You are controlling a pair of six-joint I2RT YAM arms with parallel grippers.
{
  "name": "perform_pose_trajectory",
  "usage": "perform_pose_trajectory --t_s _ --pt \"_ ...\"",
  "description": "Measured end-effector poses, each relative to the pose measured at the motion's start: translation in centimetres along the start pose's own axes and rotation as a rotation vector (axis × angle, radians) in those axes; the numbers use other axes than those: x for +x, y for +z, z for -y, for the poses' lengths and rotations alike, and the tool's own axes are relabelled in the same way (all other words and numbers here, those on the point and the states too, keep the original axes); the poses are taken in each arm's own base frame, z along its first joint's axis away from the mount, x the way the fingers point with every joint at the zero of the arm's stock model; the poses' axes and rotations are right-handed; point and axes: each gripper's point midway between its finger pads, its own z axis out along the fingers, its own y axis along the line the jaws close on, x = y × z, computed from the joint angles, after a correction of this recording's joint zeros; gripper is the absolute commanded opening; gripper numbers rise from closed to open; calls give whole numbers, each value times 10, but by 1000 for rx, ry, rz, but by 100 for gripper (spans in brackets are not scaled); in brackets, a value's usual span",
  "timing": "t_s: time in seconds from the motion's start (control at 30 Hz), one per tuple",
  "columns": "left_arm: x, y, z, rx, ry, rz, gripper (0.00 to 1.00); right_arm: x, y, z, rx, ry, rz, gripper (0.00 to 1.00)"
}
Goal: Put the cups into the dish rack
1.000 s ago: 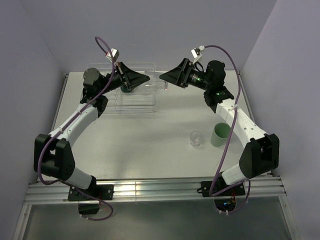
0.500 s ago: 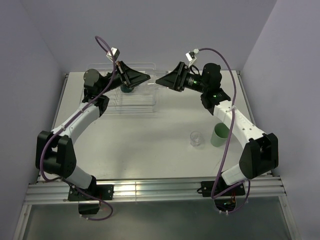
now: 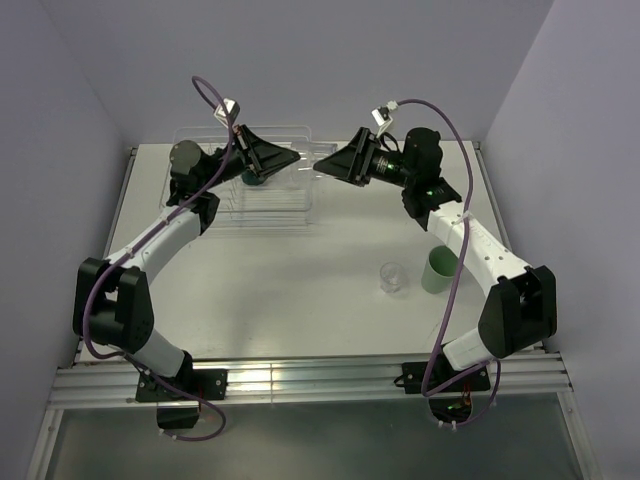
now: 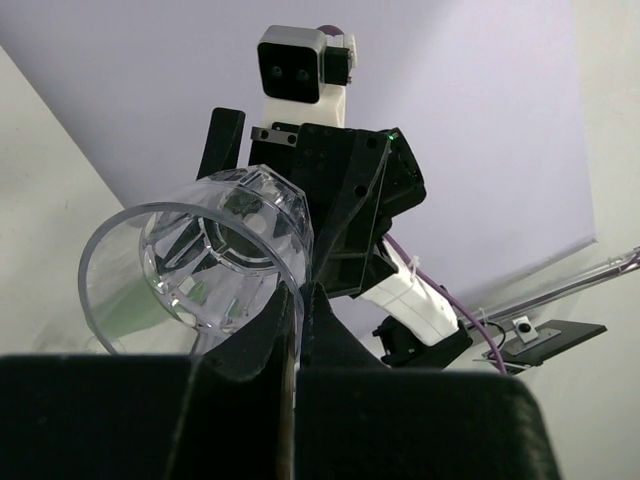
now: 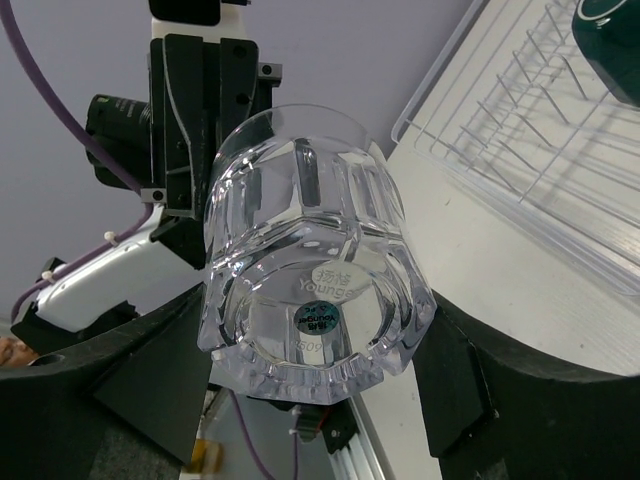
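Note:
A clear glass tumbler (image 3: 308, 169) hangs on its side in the air over the right end of the dish rack (image 3: 265, 207). My left gripper (image 3: 296, 160) is shut on its rim, one finger inside and one outside (image 4: 298, 292). My right gripper (image 3: 320, 166) faces it from the right. Its fingers sit against both sides of the tumbler's (image 5: 310, 270) thick base (image 5: 317, 305). A dark green mug (image 3: 253, 177) stands in the rack (image 5: 520, 130). On the table's right side stand a second clear tumbler (image 3: 393, 276) and a pale mint cup (image 3: 440, 268).
The rack's thin upright dividers (image 5: 560, 90) lie just below and left of the held tumbler. Purple cables (image 3: 455, 120) loop above both wrists. Walls close the table in at the back and on both sides.
My right gripper has moved left up to the tumbler held by my left gripper, and its jaws have narrowed around the base. The left arm has barely moved.

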Motion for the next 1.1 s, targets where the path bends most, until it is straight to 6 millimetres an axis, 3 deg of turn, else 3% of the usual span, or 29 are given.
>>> perform_pose_trajectory --t_s 0.13,0.23,0.43,0.67,0.83,0.93,1.1 --pt "3 1 -8 -25 7 -2 43 3 1 6 30 -8 -2 0" --pt "10 5 -18 -66 4 -13 60 8 2 13 63 -6 -12 0" --pt "10 2 -34 -174 23 14 66 13 1 25 120 -7 -18 0" --pt "-15 -11 -44 -360 83 151 72 10 -3 27 155 -23 -5 0" --pt "-55 -43 -53 -615 131 328 72 0 -4 27 230 -55 7 0" --pt "-75 -72 -50 -762 180 433 73 -17 1 24 318 -109 33 0" --pt "-84 -111 -30 -911 266 522 73 -44 44 10 432 -247 51 0"
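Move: The clear glass, held between both grippers, has its middle some 4 cm to the left gripper's right and about 2 cm below, and 2 cm to the right gripper's left. The dish rack's middle lies about 19 cm ahead of the right gripper, 22 cm to its left and 30 cm below. In the rack, from the right gripper, the dark green mug sits roughly 22 cm ahead and 18 cm left, the other clear cup 23 cm ahead and 10 cm left. Open the left gripper wide to let go of the glass's rim. Sink it about 3 cm, then swing it left some 13 cm and a little forward over the rack, turning counter-clockwise about 50 degrees. Keep the right gripper closed round the glass and dip about 3 cm with it, then carry the glass forward about 6 cm, rising and bearing left towards the rack, fingers tipping down and turning clockwise. ##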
